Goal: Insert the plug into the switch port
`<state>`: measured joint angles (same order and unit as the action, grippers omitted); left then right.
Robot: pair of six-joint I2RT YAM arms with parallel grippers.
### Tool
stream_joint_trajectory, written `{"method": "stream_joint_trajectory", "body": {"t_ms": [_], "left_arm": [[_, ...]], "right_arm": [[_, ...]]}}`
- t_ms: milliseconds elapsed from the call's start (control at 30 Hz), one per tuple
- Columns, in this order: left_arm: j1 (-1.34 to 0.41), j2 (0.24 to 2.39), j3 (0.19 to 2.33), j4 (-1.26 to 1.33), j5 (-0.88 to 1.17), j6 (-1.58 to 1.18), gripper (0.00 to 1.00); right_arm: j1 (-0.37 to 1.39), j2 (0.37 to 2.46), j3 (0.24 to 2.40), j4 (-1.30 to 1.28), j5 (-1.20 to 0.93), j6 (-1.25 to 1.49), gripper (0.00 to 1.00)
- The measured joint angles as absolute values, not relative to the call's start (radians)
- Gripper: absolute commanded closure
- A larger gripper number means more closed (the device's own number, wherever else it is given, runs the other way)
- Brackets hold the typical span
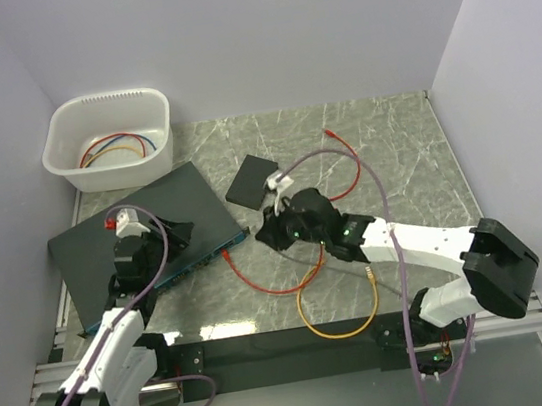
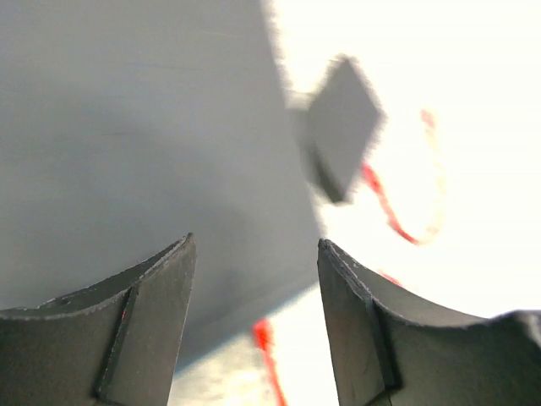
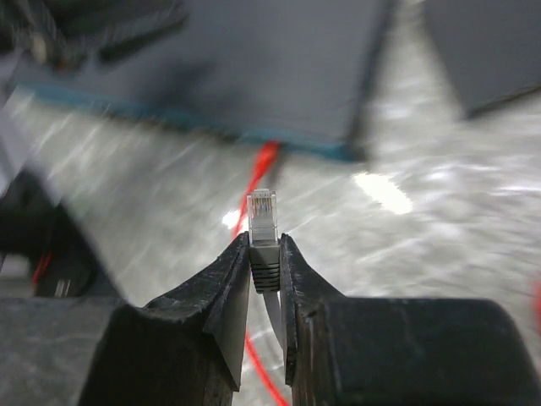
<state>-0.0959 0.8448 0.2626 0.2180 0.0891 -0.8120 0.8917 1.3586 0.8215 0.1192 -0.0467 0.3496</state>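
Observation:
The large black switch [image 1: 142,221] lies at the left, its teal-blue front face [image 1: 203,256] turned to the table's front edge; single ports are too small to make out. The red plug [image 1: 231,254] is plugged into that face, on its thin red cable [image 3: 264,161]. My right gripper [image 3: 265,241] is shut on a grey-booted connector with a clear tip [image 3: 262,207], not the red plug, and points at the teal face [image 3: 194,127]. My left gripper [image 2: 254,254] hangs open over the switch's near corner, nothing between its fingers.
A small black box [image 1: 256,180] lies behind my right gripper [image 1: 272,225]. A white tub [image 1: 105,97] with coiled cables stands at the back left. An orange-yellow cable [image 1: 339,330] loops near the front edge. A purple cable [image 1: 368,174] arcs over the right side.

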Motion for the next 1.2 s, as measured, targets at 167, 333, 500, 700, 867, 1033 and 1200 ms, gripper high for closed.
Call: {"method": "stream_joint_trajectory", "body": {"t_ms": [167, 333, 500, 700, 867, 1033, 1200], "left_arm": [[-0.184, 0.719, 0.239, 0.324, 0.239, -0.798, 0.35], [-0.291, 0.606, 0.239, 0.395, 0.329, -0.794, 0.37], [-0.35, 0.57, 0.24, 0.401, 0.383, -0.789, 0.42], [-0.439, 0.568, 0.24, 0.352, 0.385, -0.774, 0.46], [-0.5, 0.562, 0.239, 0.323, 0.364, -0.771, 0.5], [-0.554, 0.56, 0.239, 0.292, 0.319, -0.766, 0.52], [-0.592, 0.564, 0.239, 0.255, 0.272, -0.752, 0.57]], "right_arm": [[0.962, 1.361, 0.735, 0.205, -0.177, 0.298, 1.0], [1.035, 1.359, 0.714, 0.26, -0.25, 0.244, 1.0], [1.048, 1.343, 0.707, 0.303, -0.282, 0.22, 1.0], [1.052, 1.332, 0.706, 0.311, -0.265, 0.211, 1.0], [1.056, 1.332, 0.706, 0.311, -0.222, 0.211, 1.0], [1.057, 1.332, 0.706, 0.312, -0.187, 0.211, 1.0], [1.057, 1.332, 0.706, 0.315, -0.165, 0.212, 1.0]]}}
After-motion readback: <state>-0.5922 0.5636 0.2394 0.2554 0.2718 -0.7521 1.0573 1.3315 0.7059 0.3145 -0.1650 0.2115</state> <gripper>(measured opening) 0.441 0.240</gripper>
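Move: The plug is already pinched in the right gripper; from the left hand it lies about 18 cm to the right, 4 cm back and 4 cm higher. From the right hand, the switch port area beside the seated red plug is some 5 cm ahead, 9 cm left and 13 cm below. The switch's near right corner lies about 9 cm ahead, 4 cm left and 14 cm below it, and the black box 22 cm straight ahead and 14 cm below. Bring the left gripper up off the switch, about 14 cm right and 10 cm back to the plug's tip, yawing it some 40 degrees clockwise, levelling its fingers and partly closing them; sink slightly at the end. Meanwhile draw the right gripper back and a little left, turning it counter-clockwise, then ease slightly forward, keeping the plug pinched and presented to the left fingers. ##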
